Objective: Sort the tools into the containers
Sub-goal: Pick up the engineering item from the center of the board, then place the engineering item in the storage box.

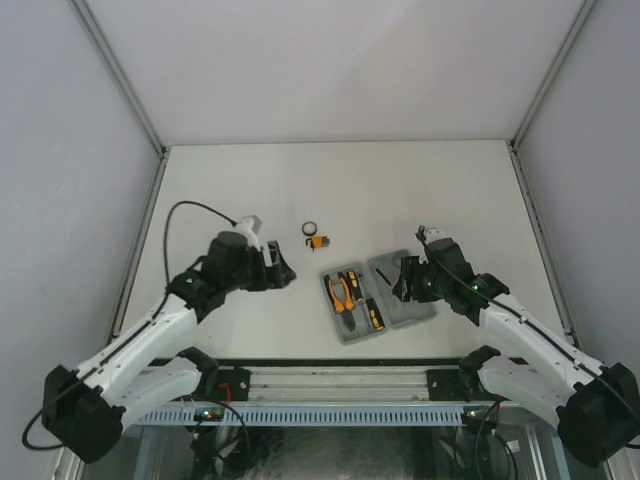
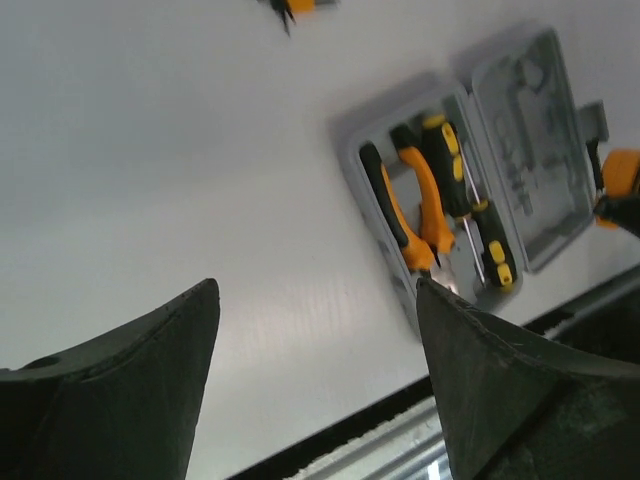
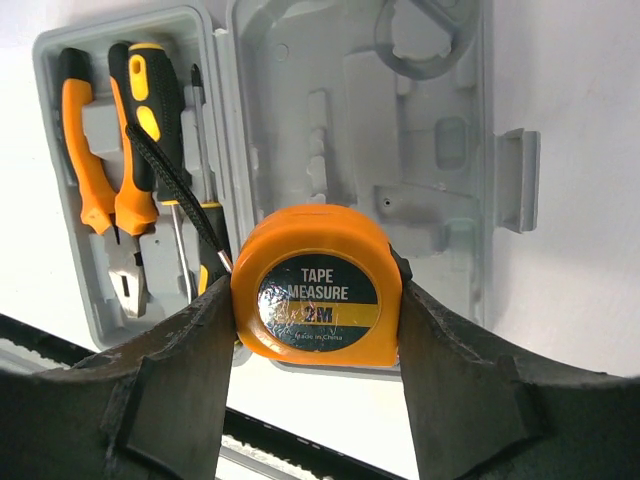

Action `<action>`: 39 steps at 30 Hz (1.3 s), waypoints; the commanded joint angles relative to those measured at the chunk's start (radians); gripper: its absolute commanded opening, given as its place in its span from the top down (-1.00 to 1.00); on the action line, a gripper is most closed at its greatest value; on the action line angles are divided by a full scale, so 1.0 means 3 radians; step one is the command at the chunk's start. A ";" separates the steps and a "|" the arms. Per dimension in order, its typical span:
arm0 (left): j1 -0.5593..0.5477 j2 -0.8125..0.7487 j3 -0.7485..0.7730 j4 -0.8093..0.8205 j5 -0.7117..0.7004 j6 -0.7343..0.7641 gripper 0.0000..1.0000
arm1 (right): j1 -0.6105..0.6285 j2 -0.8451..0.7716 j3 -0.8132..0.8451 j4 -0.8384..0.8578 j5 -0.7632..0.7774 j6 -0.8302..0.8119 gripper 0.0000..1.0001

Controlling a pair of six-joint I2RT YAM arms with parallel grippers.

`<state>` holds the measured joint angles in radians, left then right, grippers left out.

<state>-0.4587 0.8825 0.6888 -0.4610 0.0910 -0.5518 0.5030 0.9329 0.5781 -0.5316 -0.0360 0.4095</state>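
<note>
The grey hinged case [image 1: 418,311] lies open near the table's front edge. Its left half holds the orange-handled pliers [image 3: 98,185] and two black-and-yellow screwdrivers [image 3: 148,95]. The recesses in the right half [image 3: 340,110] show bare. My right gripper [image 3: 315,292] is shut on the round orange tape measure [image 3: 318,275], held above the middle of that right half. My left gripper [image 2: 318,290] stands open and empty over bare table, left of the case. The small hex key set [image 1: 320,241] and the black ring [image 1: 310,229] lie on the table behind the case.
The tape measure's black cord [image 3: 170,180] sticks out over the case's right half. The metal front rail [image 1: 340,385] runs close below the case. White walls [image 1: 330,70] enclose the table at the back and sides.
</note>
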 commanded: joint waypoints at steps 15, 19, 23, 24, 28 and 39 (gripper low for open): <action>-0.1213 0.1268 -0.0426 0.1879 -0.0034 -0.1177 -0.13 | -0.0071 -0.0118 -0.0011 0.0281 -0.0264 0.0104 0.53; -0.1260 0.1409 -0.0501 0.2038 -0.0012 -0.1268 0.08 | -0.0071 -0.0130 -0.0010 0.0280 -0.0274 0.0114 0.54; -0.1289 0.1510 -0.0556 0.2101 -0.0024 -0.1326 0.24 | -0.0068 -0.0125 -0.0014 0.0279 -0.0283 0.0104 0.55; -0.1297 0.1531 -0.0573 0.2108 -0.0032 -0.1341 0.26 | -0.0070 -0.0124 -0.0014 0.0278 -0.0287 0.0109 0.55; -0.1328 0.1650 -0.0609 0.2160 -0.0048 -0.1364 0.31 | -0.0071 -0.0124 -0.0013 0.0279 -0.0288 0.0110 0.56; -0.1330 0.1953 -0.0590 0.2370 -0.0029 -0.1412 0.41 | -0.0070 -0.0138 -0.0013 0.0254 -0.0301 0.0107 0.56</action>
<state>-0.8516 1.4509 0.5179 0.1928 0.0822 -0.9600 0.4870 0.9142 0.5747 -0.4973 -0.1184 0.4271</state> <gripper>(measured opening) 0.313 0.578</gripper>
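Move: The container's left rim, beside the orange pliers, lies about 14 cm to the left hand's right, 4 cm back and some 13 cm below. From that hand the pliers are about 17 cm right and 5 cm back; the orange hex-key set is roughly 11 cm ahead and 11 cm right, with the black ring 3 cm beyond it and 2 cm further left. The right hand already holds the tape measure over the container's empty half; the left rim lies some 20 cm to its left, 2 cm back and 6 cm below. With the tape measure still pinched in the near-still right hand, the left hand sweeps about 14 cm right and 12 cm down, drawing back some 4 cm, to the container's left rim beside the pliers. It travels quickly right and down first, then mostly sinks at the end, tipping its fingers down about 15 degrees and closing them from wide to about a third open; touch on the rim can't be confirmed. ##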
